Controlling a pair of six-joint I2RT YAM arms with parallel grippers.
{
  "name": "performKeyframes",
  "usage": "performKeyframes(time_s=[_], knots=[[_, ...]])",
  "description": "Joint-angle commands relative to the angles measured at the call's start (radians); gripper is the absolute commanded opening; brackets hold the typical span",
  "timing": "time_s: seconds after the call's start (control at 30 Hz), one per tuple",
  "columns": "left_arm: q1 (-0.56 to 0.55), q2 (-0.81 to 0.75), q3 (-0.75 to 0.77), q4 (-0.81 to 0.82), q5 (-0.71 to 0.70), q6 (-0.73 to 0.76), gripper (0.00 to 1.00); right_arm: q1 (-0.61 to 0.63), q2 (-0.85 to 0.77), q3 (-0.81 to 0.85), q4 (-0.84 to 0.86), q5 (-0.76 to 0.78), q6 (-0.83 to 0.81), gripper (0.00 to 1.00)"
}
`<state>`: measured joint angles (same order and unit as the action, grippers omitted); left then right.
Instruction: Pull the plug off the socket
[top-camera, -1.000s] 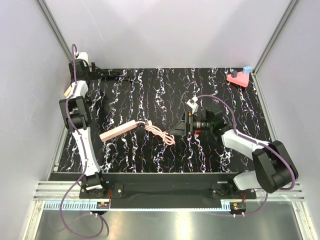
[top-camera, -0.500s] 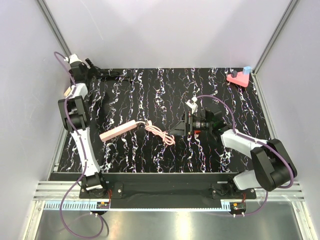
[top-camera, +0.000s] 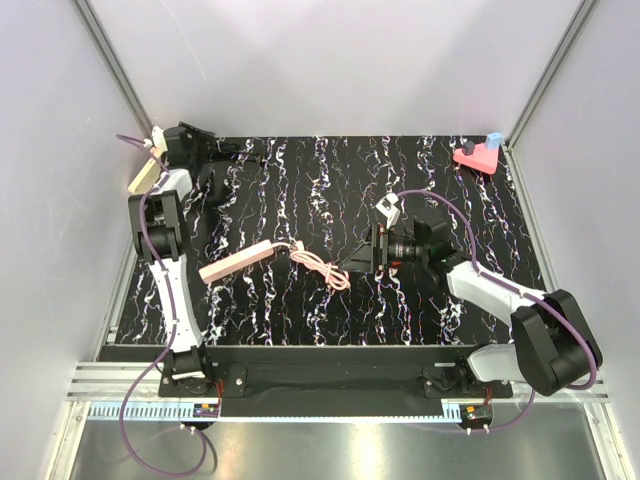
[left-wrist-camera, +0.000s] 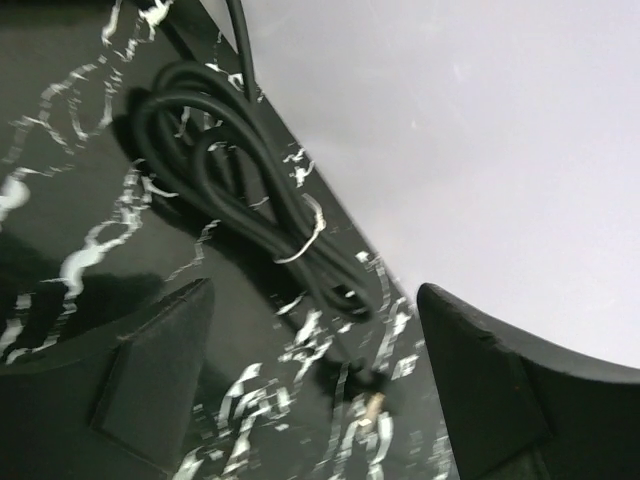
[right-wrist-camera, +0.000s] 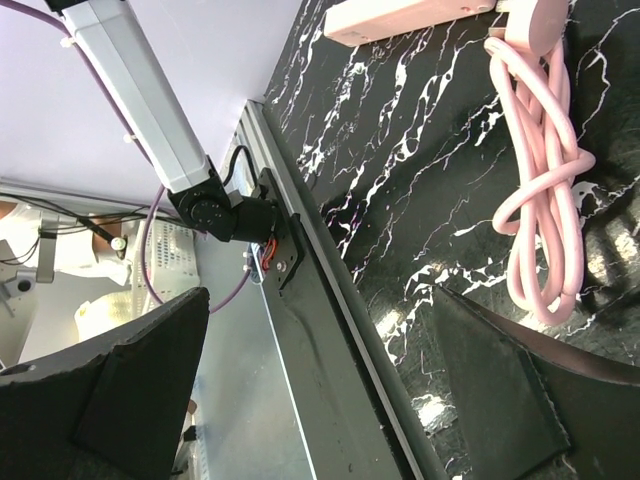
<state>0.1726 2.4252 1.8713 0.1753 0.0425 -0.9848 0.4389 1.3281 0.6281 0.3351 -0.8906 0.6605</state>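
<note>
The cream-beige socket bar (top-camera: 237, 262) lies left of centre on the black marbled table. A pink cable runs out of its right end and lies coiled to the right, its plug by the coil. The right wrist view shows the socket (right-wrist-camera: 400, 18), the plug (right-wrist-camera: 537, 22) and the cable (right-wrist-camera: 545, 200) at the top right. My right gripper (top-camera: 353, 260) (right-wrist-camera: 320, 400) is open and empty, just right of the cable coil. My left gripper (top-camera: 222, 149) (left-wrist-camera: 315, 390) is open and empty at the back left corner, over a black cable.
A coiled black cable (top-camera: 250, 150) (left-wrist-camera: 250, 190) lies along the back left edge. A pink triangular block (top-camera: 476, 155) with a blue piece stands at the back right corner. A beige piece (top-camera: 143, 178) lies on the table at its back left corner. Walls enclose three sides.
My left wrist has swung to the right, from the back left wall to over the black cable. The right arm, socket and plug have barely moved.
</note>
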Motion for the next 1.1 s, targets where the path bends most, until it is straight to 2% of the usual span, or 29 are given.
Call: performKeyframes(time_s=[0.0, 0.23, 0.37, 0.5, 0.63, 0.67, 0.73, 0.77, 0.87, 1.07], knots=[[0.004, 0.069, 0.077, -0.019, -0.064, -0.17, 0.81, 0.008, -0.027, 0.028, -0.019, 0.025, -0.033, 1.0], [-0.025, 0.182, 0.254, -0.126, -0.104, -0.219, 0.78, 0.008, -0.015, 0.032, -0.027, 0.036, -0.048, 1.0], [-0.028, 0.251, 0.311, -0.129, -0.112, -0.249, 0.76, 0.009, -0.004, 0.028, -0.011, 0.033, -0.041, 1.0], [-0.033, 0.308, 0.377, -0.114, -0.095, -0.242, 0.66, 0.008, -0.006, 0.025, -0.011, 0.039, -0.042, 1.0], [-0.041, 0.334, 0.405, -0.066, -0.086, -0.232, 0.48, 0.008, -0.01, 0.031, -0.031, 0.05, -0.052, 1.0], [-0.042, 0.333, 0.402, -0.062, -0.078, -0.227, 0.4, 0.009, -0.015, 0.033, -0.033, 0.053, -0.053, 1.0], [-0.042, 0.325, 0.39, -0.05, -0.067, -0.216, 0.32, 0.008, -0.02, 0.035, -0.044, 0.062, -0.061, 1.0], [-0.045, 0.31, 0.381, -0.045, -0.058, -0.212, 0.24, 0.008, -0.023, 0.038, -0.048, 0.065, -0.062, 1.0], [-0.054, 0.252, 0.301, -0.004, -0.015, -0.192, 0.09, 0.008, -0.029, 0.039, -0.059, 0.071, -0.07, 1.0], [-0.119, 0.06, 0.03, 0.135, 0.063, -0.132, 0.04, 0.008, -0.05, 0.03, -0.054, 0.073, -0.067, 1.0]])
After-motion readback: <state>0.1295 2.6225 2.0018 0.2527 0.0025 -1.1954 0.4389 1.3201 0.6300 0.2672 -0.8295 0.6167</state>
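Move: The black cable coil that the left hand is going for lies just ahead of it, some 5 cm farther out and 6 cm below, more or less in line sideways. The coil's loose plug end is about 13 cm to the right and 3 cm ahead of the left hand; the cream power strip is roughly 20 cm to its left, level with it in reach. From the right hand the coil lies about 47 cm forward, 46 cm left and 14 cm down. The left hand dips and reaches forward, about 5 cm each way, down onto the black coil, rolling its left side down and swinging counter-clockwise, each by roughly 10 degrees, with the fingers still well open until it is nearly there. It then closes them around the coil beside its white tie, pinching the strands together, and begins to draw back and to the right by a couple of centimetres, staying low. ##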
